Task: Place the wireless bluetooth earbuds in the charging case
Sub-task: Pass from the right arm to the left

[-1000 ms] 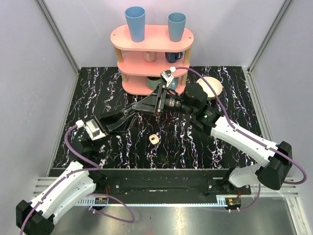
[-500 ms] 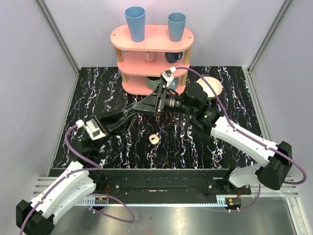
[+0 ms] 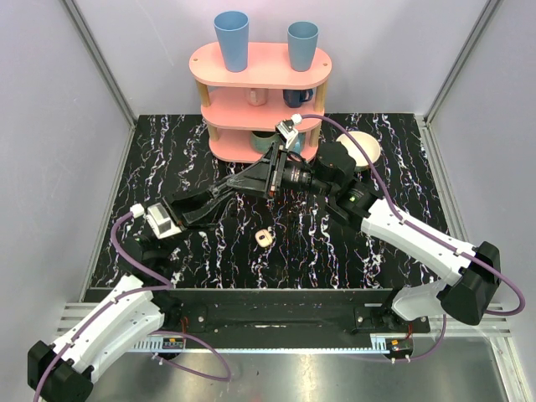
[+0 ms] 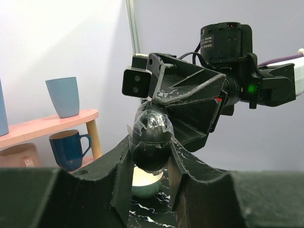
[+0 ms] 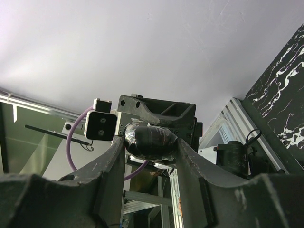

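Note:
The charging case lies open on the black marbled table, small and cream-white with tan hollows. The earbuds do not show in any view. Above the table, left of the case, my two grippers meet tip to tip. Their black fingertips are wrapped in clear tape. My left gripper reaches in from the near left. My right gripper meets it from the far right, fingertips to fingertips.
A pink three-tier shelf stands at the back with two blue cups on top and a dark blue mug on a lower tier. A cream bowl sits to its right. Grey walls enclose the table.

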`<action>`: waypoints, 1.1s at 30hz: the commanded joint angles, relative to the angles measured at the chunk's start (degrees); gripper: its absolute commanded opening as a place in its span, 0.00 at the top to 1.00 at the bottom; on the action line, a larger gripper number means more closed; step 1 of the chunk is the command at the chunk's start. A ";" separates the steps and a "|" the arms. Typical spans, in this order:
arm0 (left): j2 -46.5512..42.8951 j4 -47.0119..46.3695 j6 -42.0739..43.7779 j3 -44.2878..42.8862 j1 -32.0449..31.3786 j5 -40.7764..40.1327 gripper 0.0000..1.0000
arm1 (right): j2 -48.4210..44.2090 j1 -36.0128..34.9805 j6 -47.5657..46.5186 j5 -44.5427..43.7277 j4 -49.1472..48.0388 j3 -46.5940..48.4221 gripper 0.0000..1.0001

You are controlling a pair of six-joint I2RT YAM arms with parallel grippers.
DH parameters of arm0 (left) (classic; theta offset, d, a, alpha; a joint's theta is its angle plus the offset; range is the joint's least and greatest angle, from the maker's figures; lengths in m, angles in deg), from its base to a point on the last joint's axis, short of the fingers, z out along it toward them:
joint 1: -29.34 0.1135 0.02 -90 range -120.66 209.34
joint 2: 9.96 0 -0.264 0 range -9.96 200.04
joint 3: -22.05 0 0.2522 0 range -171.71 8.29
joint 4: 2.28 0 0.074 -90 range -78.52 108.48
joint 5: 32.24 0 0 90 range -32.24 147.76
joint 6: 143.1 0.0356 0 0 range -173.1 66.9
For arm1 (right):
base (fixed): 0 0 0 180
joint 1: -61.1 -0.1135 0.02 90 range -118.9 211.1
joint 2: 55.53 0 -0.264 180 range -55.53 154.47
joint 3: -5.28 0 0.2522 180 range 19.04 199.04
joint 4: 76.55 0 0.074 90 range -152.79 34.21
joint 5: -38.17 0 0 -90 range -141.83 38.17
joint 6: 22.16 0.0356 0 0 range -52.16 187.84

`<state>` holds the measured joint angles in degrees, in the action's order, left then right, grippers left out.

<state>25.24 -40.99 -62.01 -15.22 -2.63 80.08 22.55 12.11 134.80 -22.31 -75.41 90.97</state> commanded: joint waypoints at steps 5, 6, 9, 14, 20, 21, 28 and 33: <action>1.10 -4.13 -0.85 -0.66 -0.11 0.09 0.73 | -1.27 0.65 0.37 0.72 -3.55 -0.29 1.00; 1.19 -4.22 -0.94 -0.66 -0.11 0.09 0.78 | -1.18 0.65 0.45 0.72 -3.55 -0.38 1.00; 1.19 -3.61 -0.68 -0.84 -0.11 0.70 0.99 | -1.18 0.83 0.45 0.80 -3.55 -0.38 1.00; 0.84 -2.64 -0.06 -0.84 -0.11 0.53 1.00 | -1.62 1.00 -1.82 0.28 -2.85 -0.90 0.66; -1.27 -2.56 0.29 1.53 -0.11 -1.06 1.00 | -4.52 1.18 -13.92 -6.04 7.16 2.08 0.28; -1.36 -2.46 0.29 1.97 -0.11 -1.23 1.00 | -5.04 1.18 -15.87 -7.01 8.57 2.69 0.26; -2.94 -2.99 -1.72 4.70 -0.11 -2.90 1.00 | -6.19 1.09 -32.58 -10.18 23.40 8.31 0.21; -2.77 -4.92 -3.75 5.93 -0.11 -2.55 1.00 | -5.23 0.92 -39.35 -10.36 28.70 10.43 0.23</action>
<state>22.72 -41.34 -63.69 -9.90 -2.63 78.44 17.75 12.89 104.62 -31.36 -53.32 98.29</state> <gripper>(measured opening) 0.340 0.773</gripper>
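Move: Right at the two hands' meeting fingertips, both grippers hold the black, film-wrapped case. Its middle lies about 1 cm to the right hand's left, level in height. From the left hand it is roughly 1 cm ahead, 1 cm to the right and 1 cm above. The white case rests on the table some 37 cm below the left hand, about 3 cm ahead and 6 cm to its right; the pink shelf stands about 32 cm ahead and 5 cm right, its middle some 20 cm lower. Opening its fingers after a short hold, the right hand lets go of the black case and backs off about 4 cm to its right and 2 cm forward, sinking slightly, while the wrist turns some 30 degrees. The left hand keeps its grip on the case and, as the right comes free, sinks about 3 cm with barely any tilt. ##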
